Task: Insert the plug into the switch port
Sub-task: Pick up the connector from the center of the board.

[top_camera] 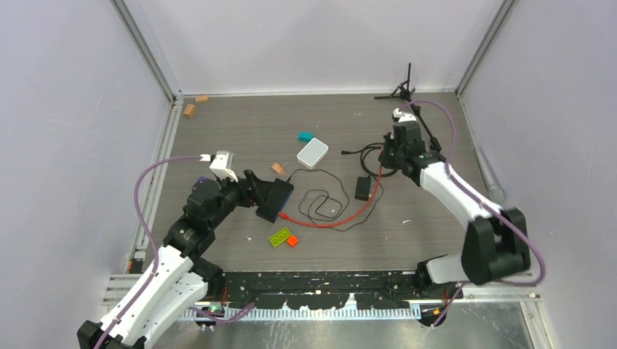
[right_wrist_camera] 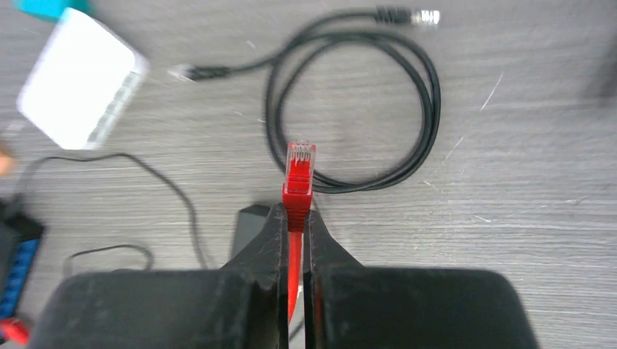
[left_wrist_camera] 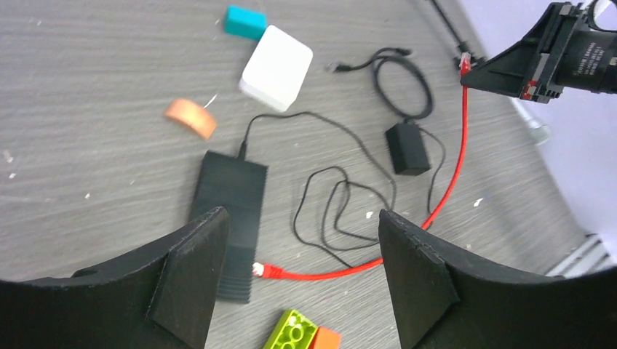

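Observation:
The switch (top_camera: 276, 200) is a flat black box with a blue port face, lying left of centre; it also shows in the left wrist view (left_wrist_camera: 229, 203). My left gripper (left_wrist_camera: 302, 269) is open and empty, above the switch's near end. My right gripper (right_wrist_camera: 295, 214) is shut on the red cable just behind its plug (right_wrist_camera: 299, 163), which sticks out past the fingertips above the table. The red cable (top_camera: 364, 211) runs from it down to a second plug (left_wrist_camera: 258, 270) lying beside the switch. In the top view my right gripper (top_camera: 389, 156) is at the right of centre.
A white box (top_camera: 312, 153) and a teal block (top_camera: 305, 136) lie behind the switch. A black power brick (top_camera: 362, 188) with thin black wire, a coiled black cable (right_wrist_camera: 364, 94), a green and orange brick (top_camera: 282, 237) and small orange blocks (top_camera: 277, 168) lie around.

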Controlling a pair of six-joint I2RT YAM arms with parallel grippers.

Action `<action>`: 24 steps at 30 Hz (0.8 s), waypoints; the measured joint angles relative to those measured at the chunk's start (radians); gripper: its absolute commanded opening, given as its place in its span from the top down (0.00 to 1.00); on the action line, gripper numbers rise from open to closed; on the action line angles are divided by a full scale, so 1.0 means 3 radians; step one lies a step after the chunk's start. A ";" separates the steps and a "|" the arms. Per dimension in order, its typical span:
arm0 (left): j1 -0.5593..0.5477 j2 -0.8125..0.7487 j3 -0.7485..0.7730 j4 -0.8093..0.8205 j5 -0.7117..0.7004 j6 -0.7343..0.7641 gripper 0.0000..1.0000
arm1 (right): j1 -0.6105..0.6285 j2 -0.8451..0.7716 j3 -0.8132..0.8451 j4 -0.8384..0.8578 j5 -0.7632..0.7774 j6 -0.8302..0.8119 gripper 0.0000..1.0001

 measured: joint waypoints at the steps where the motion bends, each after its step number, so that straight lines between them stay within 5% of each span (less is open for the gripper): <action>1: 0.0000 0.0001 0.0039 0.0025 0.0036 -0.0019 0.23 | 0.0041 -0.0195 -0.0024 0.0001 0.0031 -0.0004 1.00; 10: 0.0000 0.0237 0.0340 0.0256 0.0617 -0.0038 0.23 | 0.0675 -0.1559 -0.0248 0.0015 0.0132 -0.0149 0.99; 19: 0.0000 0.0351 0.0380 0.1017 0.1645 0.0057 0.24 | 0.1227 -0.2155 -0.0351 0.0203 -0.1077 -0.0388 1.00; 24: 0.0000 0.0348 0.0380 0.1556 0.2300 -0.0003 0.27 | 0.1751 -0.2111 -0.0134 0.0211 -0.1279 -0.0497 1.00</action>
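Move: The red connector is already pinched in my closed right fingers. From my empty left hand it lies about 13 cm ahead, 31 cm to the right and some 9 cm lower. The black switch sits about 4 cm ahead, 2 cm right and 17 cm below my left hand. From my right hand, the open left fingers are roughly 13 cm back, 31 cm left and 9 cm higher. The black power adapter is 6 cm back and 4 cm left, the black cable coil 3 cm ahead and 1 cm right, both about 8 cm below. I keep the red connector pinched in my right fingers and carry it fast up, back and left, over 30 cm in all, towards my left hand, raising the tips and swinging them counter-clockwise. My left hand, still wide open, climbs about 13 cm while going right to meet it, then also draws back, its fingers turning clockwise towards the connector. ##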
